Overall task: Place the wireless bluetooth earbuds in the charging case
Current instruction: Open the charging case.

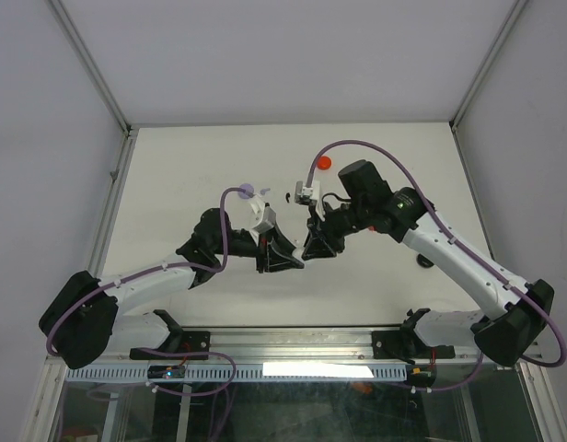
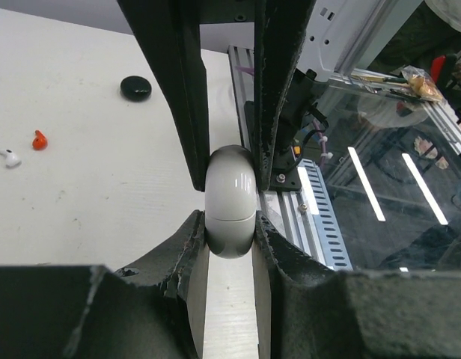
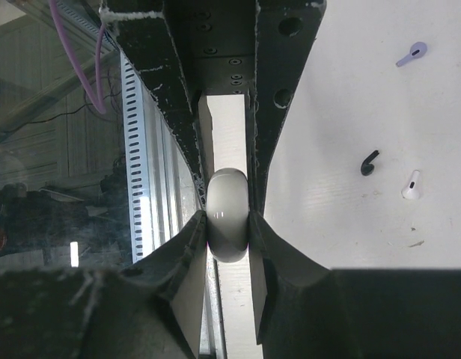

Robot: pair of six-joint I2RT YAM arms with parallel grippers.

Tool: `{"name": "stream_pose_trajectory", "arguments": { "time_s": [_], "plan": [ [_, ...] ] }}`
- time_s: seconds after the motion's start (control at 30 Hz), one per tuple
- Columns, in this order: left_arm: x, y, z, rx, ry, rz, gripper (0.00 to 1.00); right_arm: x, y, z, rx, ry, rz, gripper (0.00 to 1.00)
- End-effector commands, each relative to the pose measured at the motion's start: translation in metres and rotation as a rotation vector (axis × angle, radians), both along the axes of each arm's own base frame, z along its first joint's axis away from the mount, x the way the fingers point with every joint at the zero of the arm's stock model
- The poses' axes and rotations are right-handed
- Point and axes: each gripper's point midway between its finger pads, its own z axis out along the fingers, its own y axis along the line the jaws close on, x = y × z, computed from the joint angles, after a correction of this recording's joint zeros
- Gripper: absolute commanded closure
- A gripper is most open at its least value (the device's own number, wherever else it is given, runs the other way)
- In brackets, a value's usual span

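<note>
A white round charging case [image 2: 230, 202] hangs edge-on above the table, its lid seam showing. My left gripper [image 2: 230, 224] is shut on its lower half, and the right gripper's fingers [image 2: 178, 90] clamp it from the opposite side. In the right wrist view the same case [image 3: 227, 213] sits between my right gripper [image 3: 227, 224], which is shut on it. From above, the left gripper [image 1: 291, 261] and right gripper [image 1: 311, 247] meet tip to tip at mid-table. Loose earbuds lie on the table: red [image 2: 39, 140], white [image 2: 10, 158], lilac [image 3: 411, 54], black [image 3: 370, 163], another white [image 3: 412, 184].
A black round case [image 2: 135, 88] lies on the table near the right arm. A red case [image 1: 325, 163] and a lilac case [image 1: 246, 191] sit farther back. The slotted metal rail [image 2: 320, 217] of the near table edge runs well in front of the held case.
</note>
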Motion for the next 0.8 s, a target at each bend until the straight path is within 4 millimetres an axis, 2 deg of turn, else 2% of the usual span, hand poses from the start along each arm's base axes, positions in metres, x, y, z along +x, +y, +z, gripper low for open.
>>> {"name": "stream_pose_trajectory", "arguments": {
  "time_s": [0.0, 0.13, 0.37, 0.53, 0.7, 0.77],
  "plan": [
    [-0.004, 0.004, 0.012, -0.053, -0.147, -0.012, 1.0, 0.014, 0.008, 0.037, 0.091, -0.142, -0.031, 0.71],
    [-0.006, 0.009, 0.011, -0.065, -0.205, -0.002, 1.0, 0.024, 0.005, 0.034, 0.072, -0.173, -0.082, 0.69],
    [-0.009, 0.014, 0.009, -0.074, -0.269, 0.013, 1.0, 0.029, 0.006, 0.044, 0.109, -0.22, -0.109, 0.62],
    [-0.005, 0.015, 0.011, -0.075, -0.267, 0.049, 1.0, 0.03, 0.007, 0.039, 0.098, -0.203, -0.116, 0.61],
    [0.01, 0.015, 0.011, -0.068, -0.217, 0.145, 1.0, 0.022, 0.008, 0.043, 0.137, -0.195, -0.095, 0.37],
    [0.013, 0.016, 0.011, -0.072, -0.19, 0.171, 1.0, 0.02, 0.008, 0.043, 0.146, -0.194, -0.088, 0.31]
  ]
}}
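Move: The closed white charging case is between the two hands, pinched from both sides. Its middle is about 2 cm to the right of the left hand point, and about 2 cm left of and 1 cm below the right one. On the table, the black earbud lies roughly 12 cm ahead, 2 cm left and 19 cm below the left hand; the white earbud is some 3 cm farther out and 4 cm right of the black one. The charging case comes free of the right fingers, which spread wide as that hand goes about 2 cm forward and as much up, away from the case, turning slightly clockwise. The left fingers keep their pinch and carry the case some 1.5 cm left, rolling it about 10 degrees so its forward side rises; a small dip back ends in a forward drift. ##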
